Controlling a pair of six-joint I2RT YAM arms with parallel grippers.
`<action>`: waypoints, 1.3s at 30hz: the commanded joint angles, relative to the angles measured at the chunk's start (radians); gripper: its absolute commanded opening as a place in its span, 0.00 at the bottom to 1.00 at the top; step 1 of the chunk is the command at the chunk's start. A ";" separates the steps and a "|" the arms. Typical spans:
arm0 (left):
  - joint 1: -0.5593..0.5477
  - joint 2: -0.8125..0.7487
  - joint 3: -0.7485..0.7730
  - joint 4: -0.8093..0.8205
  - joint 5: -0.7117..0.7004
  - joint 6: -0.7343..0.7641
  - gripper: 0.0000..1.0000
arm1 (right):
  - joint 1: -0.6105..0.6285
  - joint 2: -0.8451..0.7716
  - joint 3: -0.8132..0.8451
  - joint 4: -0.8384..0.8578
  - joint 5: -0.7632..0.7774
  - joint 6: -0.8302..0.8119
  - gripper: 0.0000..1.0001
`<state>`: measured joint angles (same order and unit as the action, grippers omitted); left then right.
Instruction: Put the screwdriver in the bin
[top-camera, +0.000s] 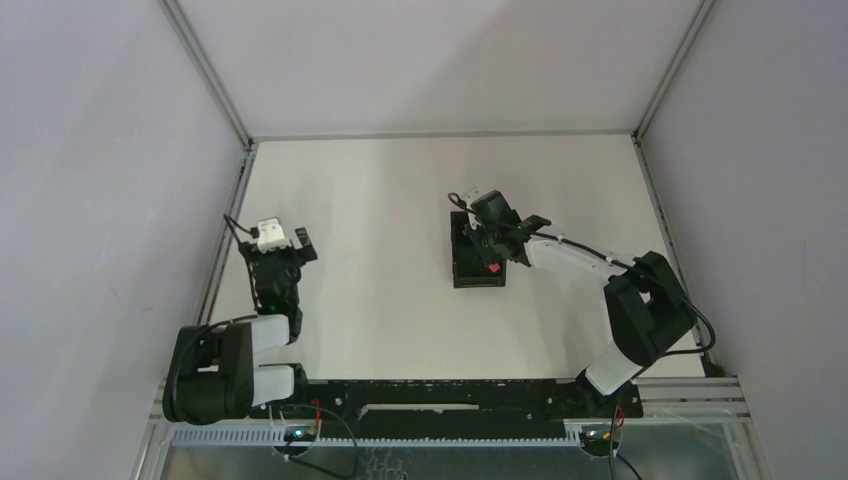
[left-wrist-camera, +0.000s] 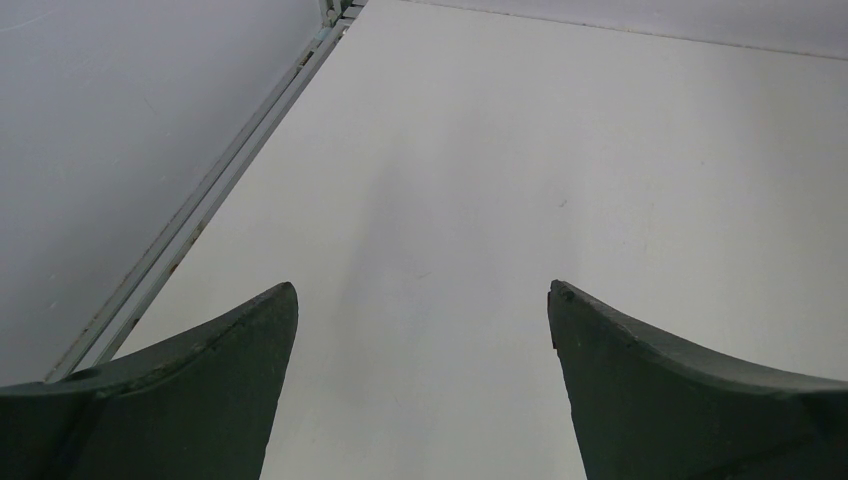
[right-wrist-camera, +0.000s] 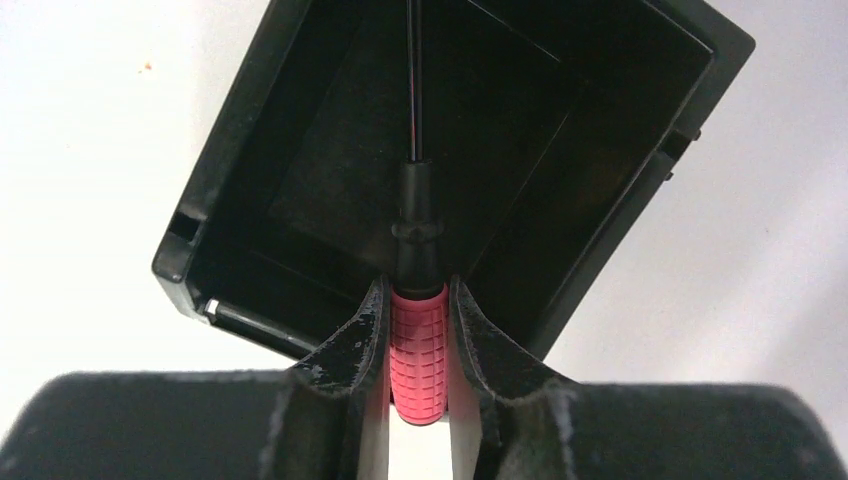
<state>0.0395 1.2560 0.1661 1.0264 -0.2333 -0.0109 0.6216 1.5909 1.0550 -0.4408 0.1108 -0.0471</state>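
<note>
My right gripper (right-wrist-camera: 417, 290) is shut on the screwdriver (right-wrist-camera: 418, 355), its red ribbed handle clamped between both fingers. The thin dark shaft points forward over the inside of the black bin (right-wrist-camera: 330, 150), which lies directly below. In the top view the right gripper (top-camera: 493, 258) hangs over the bin (top-camera: 465, 270) near the table's middle, with a bit of the screwdriver's red handle (top-camera: 494, 268) showing. My left gripper (left-wrist-camera: 423, 290) is open over bare table, nothing between its fingers; in the top view the left gripper (top-camera: 283, 240) stands near the table's left edge, far from the bin.
A metal frame rail (left-wrist-camera: 215, 190) runs along the table's left edge close to my left gripper. Grey walls enclose the table on three sides. The black base rail (top-camera: 440, 395) runs along the near edge.
</note>
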 joint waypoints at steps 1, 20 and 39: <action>-0.001 0.000 0.032 0.015 -0.005 -0.010 1.00 | -0.003 0.020 0.033 0.063 0.024 0.011 0.17; -0.002 -0.002 0.031 0.015 -0.005 -0.009 1.00 | 0.022 -0.038 0.032 0.070 0.008 0.062 0.55; -0.001 -0.001 0.031 0.015 -0.005 -0.008 1.00 | -0.426 -0.446 0.066 -0.293 0.245 0.316 1.00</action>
<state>0.0395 1.2560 0.1661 1.0264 -0.2333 -0.0105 0.3004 1.1988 1.1046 -0.6174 0.3126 0.2466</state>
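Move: The right hand grips the screwdriver's red handle above the near, right part of the bin; the bin's middle lies about 4 cm ahead of this hand, roughly 1 cm to its left and some 5 cm below. From the idle left hand the bin is about 43 cm to the right, level with it fore and aft, and roughly 9 cm lower. The right hand sinks the last 1.5 cm or so towards the bin with the screwdriver and opens its fingers about half-way, letting go of the red handle at the bin's near end. It then pulls nearly straight up out of the way and, still rising to about 14 cm above the release height, sweeps some 15 cm to the right away from the bin, opening the fingers fully and turning roughly 40 degrees clockwise. ##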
